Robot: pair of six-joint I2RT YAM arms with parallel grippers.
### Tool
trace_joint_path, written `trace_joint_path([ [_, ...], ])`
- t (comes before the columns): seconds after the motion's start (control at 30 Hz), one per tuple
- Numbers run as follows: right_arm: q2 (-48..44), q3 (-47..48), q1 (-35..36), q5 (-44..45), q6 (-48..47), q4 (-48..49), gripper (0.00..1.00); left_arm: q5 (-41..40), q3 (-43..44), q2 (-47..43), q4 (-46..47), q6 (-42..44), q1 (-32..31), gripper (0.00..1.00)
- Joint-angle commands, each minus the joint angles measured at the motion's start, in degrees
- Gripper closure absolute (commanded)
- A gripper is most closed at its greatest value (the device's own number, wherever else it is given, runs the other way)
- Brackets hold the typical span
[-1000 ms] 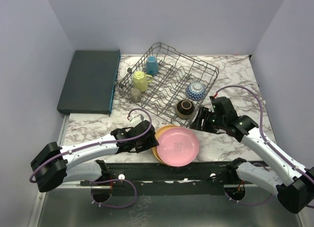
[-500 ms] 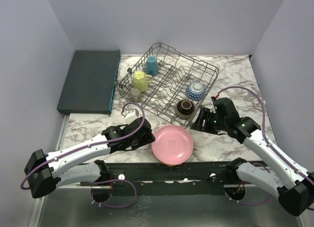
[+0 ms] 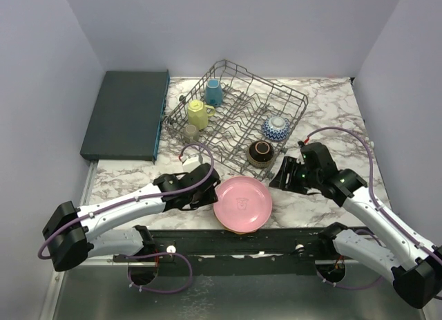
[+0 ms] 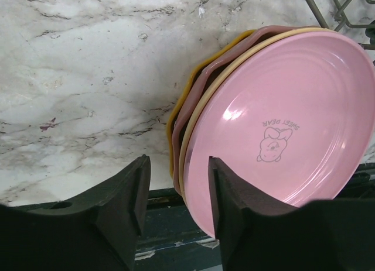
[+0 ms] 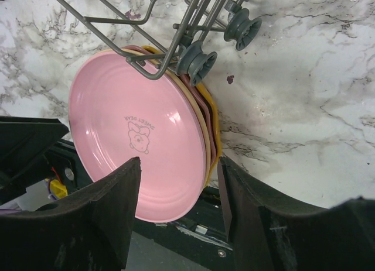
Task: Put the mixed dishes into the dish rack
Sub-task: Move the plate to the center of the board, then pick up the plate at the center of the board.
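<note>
A stack of plates with a pink plate (image 3: 242,202) on top lies at the table's near edge, overhanging it. Tan, dark red and orange (image 4: 174,116) rims show beneath the pink plate (image 4: 281,107). My left gripper (image 3: 208,193) is open at the stack's left rim; in its wrist view (image 4: 176,209) the rim lies between the jaws. My right gripper (image 3: 280,176) is open at the stack's right side (image 5: 179,215), jaws above and to the right of the pink plate (image 5: 129,119). The grey wire dish rack (image 3: 235,74) holds blue (image 3: 214,92), yellow (image 3: 199,114) and grey-green (image 3: 191,132) mugs, a blue-white bowl (image 3: 276,128) and a brown bowl (image 3: 261,153).
A dark teal slab (image 3: 126,114) lies at the back left. The rack's near corner with its grey wheels (image 5: 199,63) hangs just above the plates in the right wrist view. Grey walls close in both sides.
The pink plate has slid a little left and now hides the orange rim in the top view. My left gripper has risen a little and partly closed at the stack's left rim, and my right gripper has dropped slightly nearer the stack.
</note>
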Motion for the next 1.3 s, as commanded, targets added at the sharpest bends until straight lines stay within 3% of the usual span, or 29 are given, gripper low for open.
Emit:
trace_joint_path([
  [0.0, -1.0, -0.5, 0.4, -1.1, 0.5, -0.9, 0.40, 2.4, 1.3, 2.2, 2.0, 2.0, -0.1, 0.53],
  [0.17, -1.1, -1.0, 0.4, -1.2, 0.5, -0.5, 0.41, 3.7, 0.7, 4.4, 3.3, 2.3, -0.1, 0.54],
  [0.47, -1.1, -1.7, 0.4, -1.4, 0.4, 0.0, 0.41, 4.3, 0.8, 4.9, 5.1, 3.0, -0.1, 0.69],
  [0.83, -0.9, -2.2, 0.4, -1.4, 0.5, 0.3, 0.41, 5.1, 0.2, 6.7, 5.9, 3.2, -0.1, 0.70],
  [1.27, -0.7, -1.8, 0.4, -1.5, 0.5, 0.5, 0.42, 4.9, 0.6, 5.6, 5.9, 4.1, 0.0, 1.00],
])
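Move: The pink plate's middle lies about 10 cm to the right of the left hand, 1 cm ahead and some 3 cm below it, with the left rim just under the open fingers. The stack of other plates sits beneath it, middle 9 cm right, 1 cm ahead and 5 cm down. The black bowl on the rack is roughly 15 cm right and 15 cm ahead. From the right hand the pink plate is about 12 cm left, 3 cm back and 7 cm below. Lower the left gripper about 2 cm while bringing it roughly as far to the right, onto the left rim of the pink plate, one finger inside the rim and one outside. Close the half-open fingers almost fully along the way, so that they pinch the rim, and turn the wrist slightly clockwise. ##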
